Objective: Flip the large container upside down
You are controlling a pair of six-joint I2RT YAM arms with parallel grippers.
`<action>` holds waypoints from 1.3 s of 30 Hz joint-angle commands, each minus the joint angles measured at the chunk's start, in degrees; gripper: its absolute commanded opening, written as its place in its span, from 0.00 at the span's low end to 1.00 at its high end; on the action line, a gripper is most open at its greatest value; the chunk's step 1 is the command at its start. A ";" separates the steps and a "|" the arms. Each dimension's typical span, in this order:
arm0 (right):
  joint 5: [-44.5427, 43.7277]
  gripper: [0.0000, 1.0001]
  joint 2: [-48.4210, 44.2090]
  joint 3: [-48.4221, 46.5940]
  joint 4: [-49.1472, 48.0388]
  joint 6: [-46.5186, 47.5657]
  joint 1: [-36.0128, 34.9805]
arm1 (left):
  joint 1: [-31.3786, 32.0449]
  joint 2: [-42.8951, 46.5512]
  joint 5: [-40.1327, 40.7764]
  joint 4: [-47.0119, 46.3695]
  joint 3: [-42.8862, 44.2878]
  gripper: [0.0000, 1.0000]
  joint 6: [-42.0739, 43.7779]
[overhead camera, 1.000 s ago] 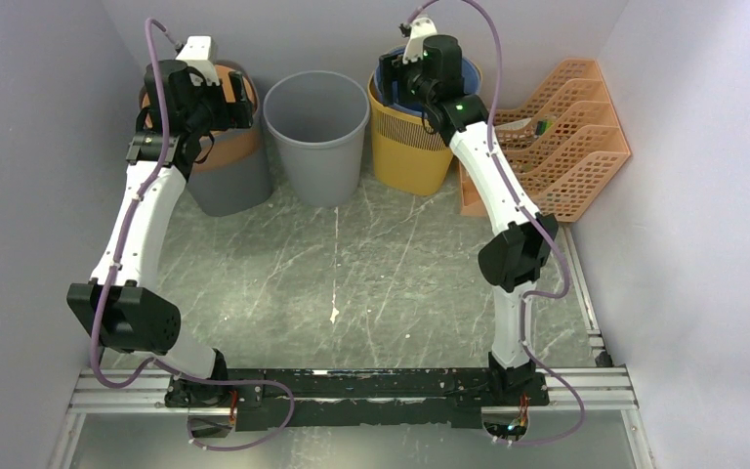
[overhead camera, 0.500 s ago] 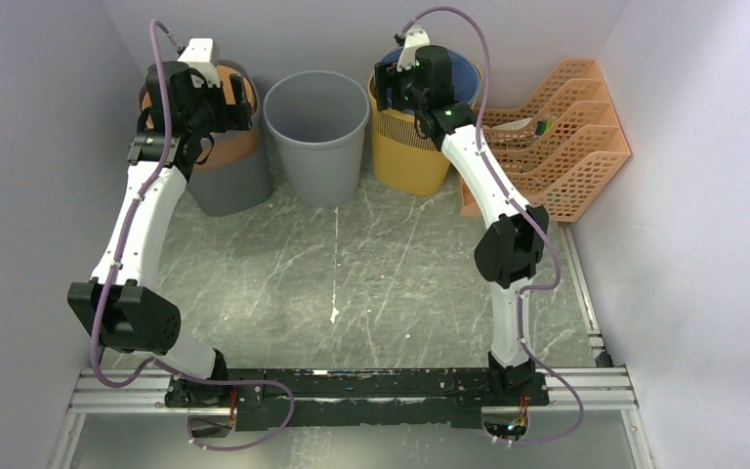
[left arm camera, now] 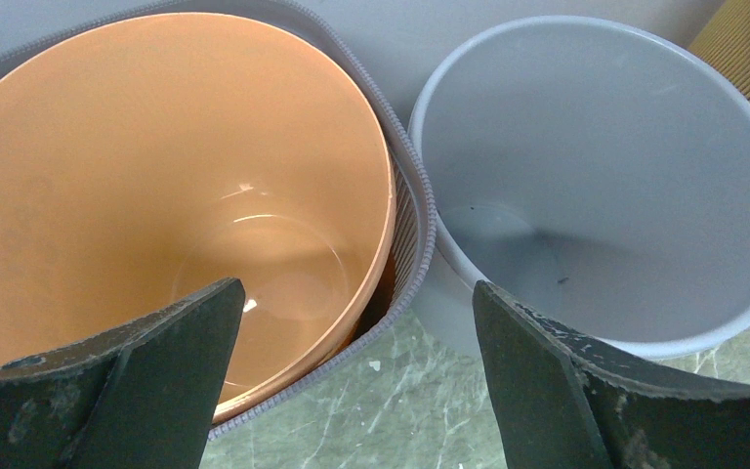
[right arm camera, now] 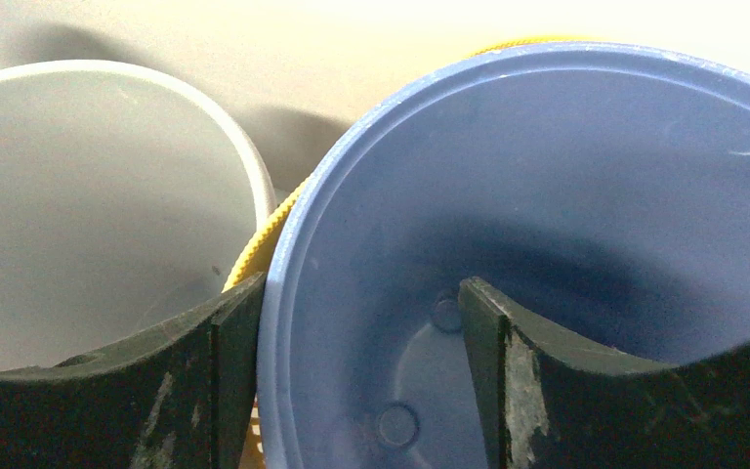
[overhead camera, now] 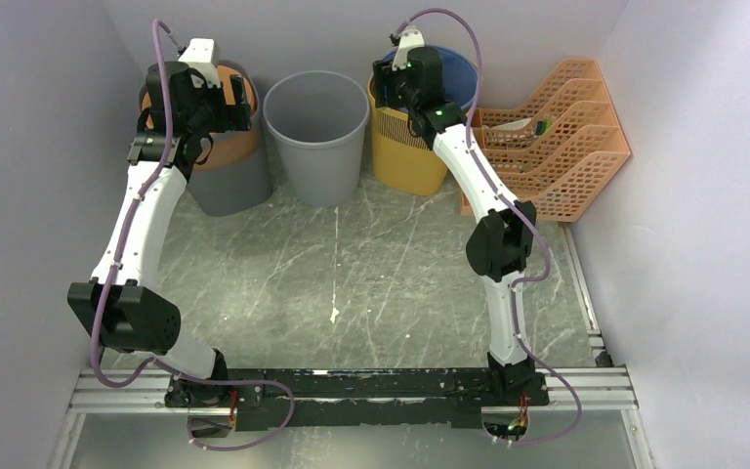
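Note:
Three upright bins stand along the back wall, and their sizes do not tell me which is the large container. A plain grey bin (overhead camera: 315, 137) (left arm camera: 596, 176) is in the middle. On the left an orange bin (overhead camera: 229, 147) (left arm camera: 156, 147) is nested in a ribbed grey bin (overhead camera: 229, 191). On the right a blue bin (overhead camera: 464, 73) (right arm camera: 547, 176) is nested in a yellow basket (overhead camera: 410, 156). My left gripper (overhead camera: 239, 93) (left arm camera: 354, 288) hangs open above the gap between the orange and the plain grey bin. My right gripper (overhead camera: 389, 83) (right arm camera: 361, 283) is open astride the blue bin's left rim.
An orange mesh file rack (overhead camera: 557, 137) lies at the back right, against the yellow basket. Walls close in on the left, back and right. The marbled green tabletop (overhead camera: 352, 264) stretches in front of the bins to the arm bases.
My right gripper has come down a little at the blue bin's left rim, and its jaws have narrowed a little. The left arm has stayed put.

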State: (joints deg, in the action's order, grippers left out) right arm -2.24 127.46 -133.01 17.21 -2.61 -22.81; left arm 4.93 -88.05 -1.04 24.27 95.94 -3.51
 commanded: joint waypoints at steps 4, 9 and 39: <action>-1.33 0.43 1.44 -0.32 1.00 1.40 0.31 | 0.34 1.50 2.70 -0.43 -1.06 1.00 1.60; -1.79 0.13 1.69 -0.54 2.39 1.75 0.35 | 0.26 1.83 3.47 -0.45 -1.62 1.00 1.97; -5.13 0.00 -19.21 0.08 -9.84 9.49 -2.54 | -1.03 3.07 2.36 -3.00 -5.00 1.00 -0.27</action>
State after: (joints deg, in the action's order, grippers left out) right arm -6.74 112.57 -130.19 15.35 4.14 -24.51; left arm 4.32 -86.59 1.26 23.42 91.33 -2.96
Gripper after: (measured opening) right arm 0.109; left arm 0.998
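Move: The blue container stands nested in the yellow basket, its left rim already between the right hand's open fingers. The container's middle is about 8 cm to the right of that hand, 2 cm ahead and 12 cm below. The yellow basket is centred some 8 cm right, 1 cm ahead and 16 cm below. The light grey bin is roughly 14 cm left, level and 19 cm down. From the left hand the blue container lies about 40 cm right, 15 cm ahead and 16 cm lower. The right fingers shut on the blue container's left rim, one inside and one outside, while the hand edges 1 cm left. Keeping that pinch, the hand hauls the rim up about 14 cm, slowly at first and then fast, drawing back 6 cm and a little right as the fingertips tip up some 15 degrees. The left hand, wide open, sinks about 2 cm. ##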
